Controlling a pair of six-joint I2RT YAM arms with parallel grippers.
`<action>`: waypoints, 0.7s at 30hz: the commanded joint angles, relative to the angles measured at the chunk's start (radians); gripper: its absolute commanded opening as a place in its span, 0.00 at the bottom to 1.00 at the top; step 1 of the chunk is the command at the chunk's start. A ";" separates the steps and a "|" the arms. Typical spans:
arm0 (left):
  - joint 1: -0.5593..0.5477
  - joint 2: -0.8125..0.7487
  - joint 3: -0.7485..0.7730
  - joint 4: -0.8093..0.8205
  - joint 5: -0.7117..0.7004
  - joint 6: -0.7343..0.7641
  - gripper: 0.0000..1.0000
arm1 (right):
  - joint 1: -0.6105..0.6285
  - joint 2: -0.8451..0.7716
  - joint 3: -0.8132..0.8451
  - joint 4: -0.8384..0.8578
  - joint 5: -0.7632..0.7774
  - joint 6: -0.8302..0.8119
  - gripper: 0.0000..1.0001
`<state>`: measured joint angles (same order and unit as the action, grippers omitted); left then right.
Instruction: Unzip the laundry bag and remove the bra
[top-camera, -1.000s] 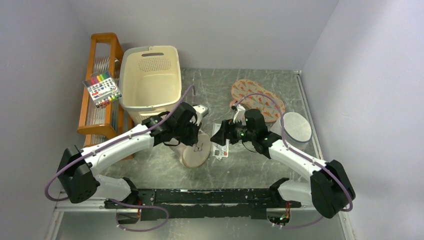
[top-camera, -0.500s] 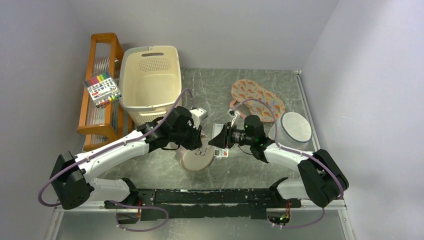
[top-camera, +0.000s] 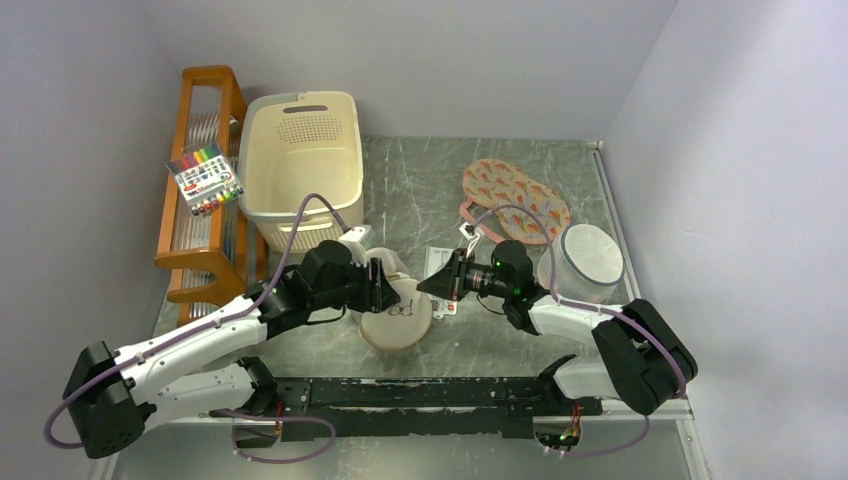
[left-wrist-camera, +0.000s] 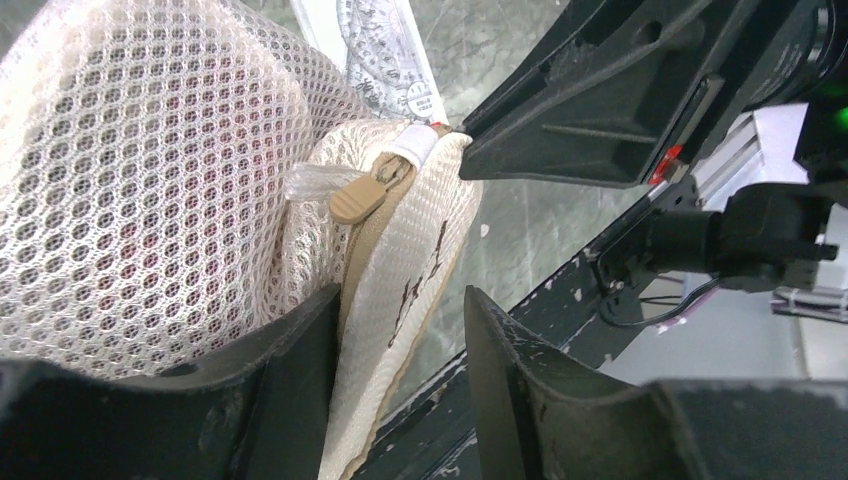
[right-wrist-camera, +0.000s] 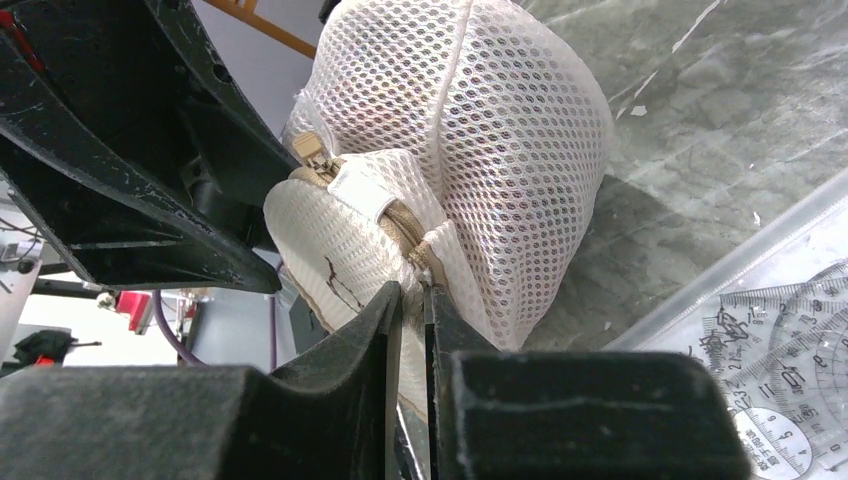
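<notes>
The cream mesh laundry bag (top-camera: 397, 318) stands on its edge on the table, black squiggle on its flat face. My left gripper (top-camera: 385, 285) is open and straddles the bag's rim (left-wrist-camera: 400, 290), one finger (left-wrist-camera: 300, 380) against the mesh, the other (left-wrist-camera: 500, 370) apart from it. The tan zip pull (left-wrist-camera: 357, 200) sits at the top of the rim. My right gripper (right-wrist-camera: 412, 290) is shut on the bag's seam beside the zip (right-wrist-camera: 400, 215). Something reddish (left-wrist-camera: 150, 130) shows faintly through the mesh. The bra is hidden.
A clear packet of rulers (top-camera: 442, 298) lies under the right gripper. A whiter drum-shaped mesh bag (top-camera: 590, 258) stands at right. An orange-patterned cloth (top-camera: 515, 195) lies behind it. A cream basket (top-camera: 300, 160), wooden rack (top-camera: 200, 240) and marker pack (top-camera: 205, 180) stand at back left.
My left arm swung down and toward the near edge, taking the bag with it. My right gripper moved left onto the bag's rim and pinched it.
</notes>
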<state>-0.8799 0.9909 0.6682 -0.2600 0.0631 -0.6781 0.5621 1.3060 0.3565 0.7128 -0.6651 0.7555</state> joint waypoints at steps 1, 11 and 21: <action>-0.003 0.033 -0.013 0.089 -0.004 -0.115 0.56 | -0.001 -0.004 0.003 0.046 -0.002 0.023 0.09; -0.003 -0.032 -0.036 0.068 -0.059 -0.091 0.17 | -0.001 -0.007 0.039 -0.098 -0.062 -0.109 0.23; -0.002 -0.016 0.018 0.066 0.119 0.215 0.07 | 0.001 0.019 0.076 -0.127 -0.165 -0.222 0.64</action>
<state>-0.8806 0.9779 0.6426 -0.2131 0.0929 -0.6113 0.5602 1.3079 0.4042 0.5972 -0.7765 0.6010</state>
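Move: The zippered edge of the laundry bag runs between the left hand's open fingers, about 1 cm below its hand point, and lies in the right hand's shut fingers. From the left hand, the slider tab is some 3 cm to the right and 1 cm ahead; the bag's mesh body is about 5 cm ahead, 2 cm left and 4 cm lower; the round end panel is some 4 cm back, level sideways, 3 cm lower. The ruler card lies about 3 cm ahead and 4 cm right of the right hand, 10 cm down. Down about 1.5 cm and back up again, the left hand closes its fingers and pinches the zippered edge just to the left of the slider tab. The right hand keeps its pinch at first, sinks about 1 cm, then opens well to let go of the edge while easing back some 1.5 cm, rising slightly and turning a little counter-clockwise. ##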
